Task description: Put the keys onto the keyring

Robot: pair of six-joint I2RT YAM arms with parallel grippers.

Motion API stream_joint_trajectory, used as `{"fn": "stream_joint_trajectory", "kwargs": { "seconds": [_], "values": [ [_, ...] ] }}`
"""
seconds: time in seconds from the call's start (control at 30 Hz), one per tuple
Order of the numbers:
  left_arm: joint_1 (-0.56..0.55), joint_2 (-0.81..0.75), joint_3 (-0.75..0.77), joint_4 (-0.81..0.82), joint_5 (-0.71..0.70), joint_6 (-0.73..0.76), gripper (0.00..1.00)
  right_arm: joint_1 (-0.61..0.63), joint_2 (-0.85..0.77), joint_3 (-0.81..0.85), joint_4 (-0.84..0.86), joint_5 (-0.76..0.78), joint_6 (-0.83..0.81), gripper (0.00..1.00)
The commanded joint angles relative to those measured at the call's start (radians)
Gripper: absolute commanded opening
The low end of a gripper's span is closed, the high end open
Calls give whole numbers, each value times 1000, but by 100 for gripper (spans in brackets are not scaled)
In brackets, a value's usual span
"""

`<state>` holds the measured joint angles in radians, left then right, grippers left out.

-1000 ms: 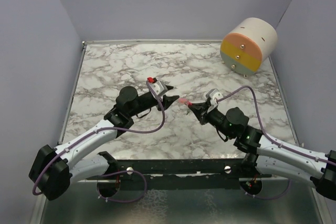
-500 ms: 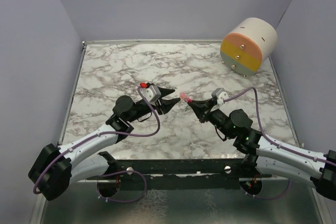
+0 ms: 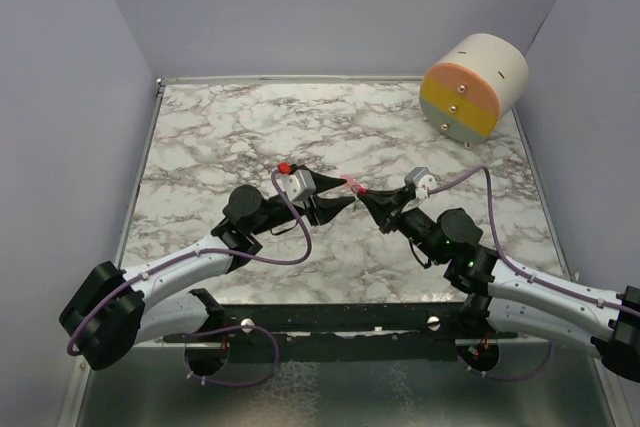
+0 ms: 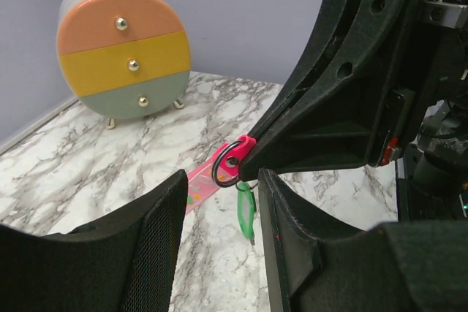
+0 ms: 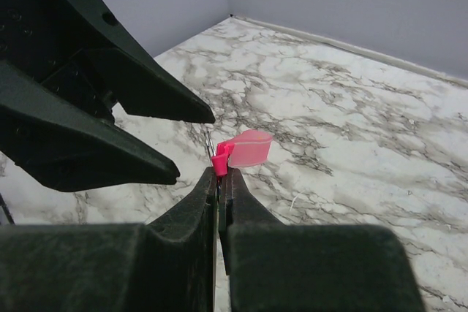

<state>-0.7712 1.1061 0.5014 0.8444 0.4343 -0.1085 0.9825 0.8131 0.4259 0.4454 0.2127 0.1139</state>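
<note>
My right gripper (image 3: 366, 197) is shut on the head of the pink-red key (image 5: 245, 149), holding it above the marble table (image 3: 220, 137). A dark keyring (image 4: 225, 168) passes through that key's hole. The green key (image 4: 246, 210) hangs from the ring just below. My left gripper (image 4: 223, 177) is open, and its two fingers (image 4: 157, 239) stand on either side of the ring and the green key without touching them. In the top view the left gripper (image 3: 333, 197) points right, tip to tip with the right one. In the right wrist view the ring (image 5: 210, 144) shows as a thin wire.
A round pastel cabinet (image 3: 473, 86) with three drawers stands on its small feet at the back right corner. Lilac walls close the table on the left, back and right. Both arms' purple cables (image 3: 285, 247) loop over the near half.
My left gripper has swung right until its fingers flank the keys at the right gripper's tip. The right gripper has risen slightly, still holding the pink key.
</note>
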Motion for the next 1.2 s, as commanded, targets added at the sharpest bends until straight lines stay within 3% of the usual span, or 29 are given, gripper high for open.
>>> {"fn": "stream_joint_trajectory", "kwargs": {
  "seconds": [0.0,0.33,0.67,1.07,1.1,1.17],
  "values": [
    [-16,14,28,42,25,16,45,5,1,17,43,-24,9,1],
    [-19,31,44,40,14,32,44,4,-1,16,48,-91,-3,1],
    [-19,46,52,40,17,33,20,5,-15,5,53,-105,-5,1],
    [-18,52,56,42,24,32,0,5,-8,10,48,-113,-4,1],
    [-19,52,57,41,24,33,0,5,-4,16,38,-108,-3,2],
    [-18,49,57,39,19,37,0,4,10,37,6,-94,-1,15]
  ]
}}
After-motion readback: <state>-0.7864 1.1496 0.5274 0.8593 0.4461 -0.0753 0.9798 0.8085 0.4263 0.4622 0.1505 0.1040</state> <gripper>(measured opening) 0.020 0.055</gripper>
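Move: The dark keyring stands roughly 2 cm to the right of the left fingertips, at their height and level with them front to back. The pink key is on it, its middle about 2 cm farther forward than the ring, and the green key hangs some 4 cm under the ring. From the right fingertips, still shut on the pink key's head, the ring is only about 1 cm forward and 1 cm left, at the same height. Ease the left gripper about 1 cm to the right, so its half-open fingers straddle the near side of the keyring, then shut them on the ring beside the pink key's head. Keep the right fingers on the pink key while that hand shifts about 1 cm back and left, rises half a centimetre and turns slightly counter-clockwise. ##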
